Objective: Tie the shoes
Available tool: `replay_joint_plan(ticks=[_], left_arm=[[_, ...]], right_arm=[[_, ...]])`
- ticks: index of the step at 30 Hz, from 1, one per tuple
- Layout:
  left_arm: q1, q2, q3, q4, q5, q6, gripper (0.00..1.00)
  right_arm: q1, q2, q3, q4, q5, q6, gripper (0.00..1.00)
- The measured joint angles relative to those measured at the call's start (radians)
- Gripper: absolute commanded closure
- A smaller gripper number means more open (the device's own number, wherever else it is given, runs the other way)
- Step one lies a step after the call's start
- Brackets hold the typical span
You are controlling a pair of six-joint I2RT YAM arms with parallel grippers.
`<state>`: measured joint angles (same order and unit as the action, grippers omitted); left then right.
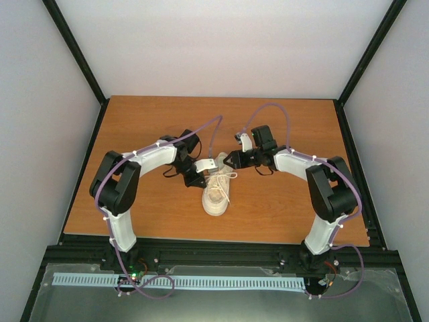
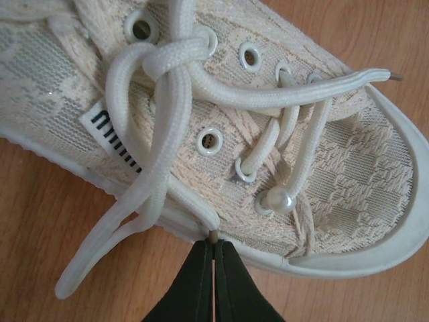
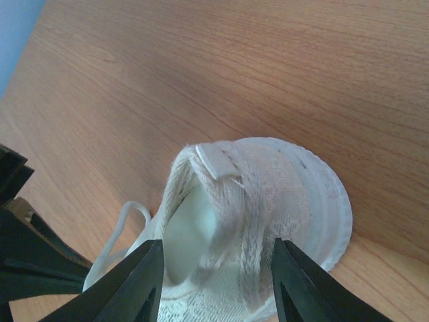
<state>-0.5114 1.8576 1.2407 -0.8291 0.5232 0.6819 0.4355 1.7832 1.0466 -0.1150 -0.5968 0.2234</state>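
Observation:
The cream shoe [image 1: 216,196] lies on the wooden table [image 1: 281,201] between both arms, toe toward the arm bases. In the left wrist view its laces [image 2: 171,80] are crossed in a knot near the top eyelets, and one loop trails over the side onto the wood. My left gripper [image 2: 214,243] sits against the shoe's side [image 1: 200,177], shut on the brown tip of a lace end [image 2: 213,235]. My right gripper [image 3: 218,268] is over the heel [image 3: 268,201], open, one finger on each side of the heel collar; in the top view this gripper [image 1: 232,159] is at the shoe's far end.
A pearl bead [image 2: 279,200] sits on the lacing near the toe. The left arm's black parts [image 3: 20,258] show at the left edge of the right wrist view, close to the right gripper. Black frame rails [image 1: 201,249] border the table.

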Motion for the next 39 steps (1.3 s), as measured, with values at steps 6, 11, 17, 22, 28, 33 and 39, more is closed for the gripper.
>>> replay_joint_plan(ticks=[6,11,17,22,28,33,39], left_arm=[[0.001,-0.011,-0.002,0.001,-0.022,0.008,0.99],[0.003,-0.039,-0.017,0.003,-0.042,0.016,0.99],[0.005,-0.1,-0.077,0.002,-0.053,0.034,0.99],[0.005,-0.112,-0.126,-0.003,-0.06,0.056,0.99],[0.005,-0.126,-0.162,-0.006,-0.066,0.072,0.99],[0.005,-0.142,-0.165,-0.006,-0.067,0.075,0.99],[0.005,-0.144,-0.195,-0.005,-0.095,0.089,0.99]], right_arm=[[0.014,0.021,0.014,0.001,0.056,0.014,0.58],[0.018,0.036,0.028,0.0,0.089,0.025,0.63],[0.023,0.055,0.039,0.0,0.111,0.033,0.71],[0.026,0.057,0.041,0.006,0.119,0.04,0.73],[0.026,0.057,0.041,0.007,0.119,0.046,0.69],[0.028,0.054,0.041,0.009,0.111,0.039,0.74],[0.03,0.043,0.043,-0.005,0.114,0.015,0.9]])
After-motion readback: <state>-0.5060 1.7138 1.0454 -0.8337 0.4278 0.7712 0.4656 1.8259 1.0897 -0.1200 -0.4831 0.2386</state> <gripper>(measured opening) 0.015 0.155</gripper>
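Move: The left hand already pinches a lace tip at the shoe's left edge; the bare table it heads for lies about 4 cm back, 4 cm left and 4 cm below. The lace knot is some 2 cm ahead and 5 cm right of it, the toe cap about 7 cm back, 3 cm right. For the half-open right hand the heel collar is 1 cm ahead, 1 cm left and 2 cm below; the knot sits roughly 5 cm back and 3 cm left, somewhat lower. Keeping its pinch on the lace tip, the left hand draws it away from the knot: a small lift to the left first, then back and left, ending slightly lower, some 5 cm in all. The right hand eases forward and down about 1.5 cm each, comes back up slightly, and closes its half-open fingers on the rim of the heel collar. ##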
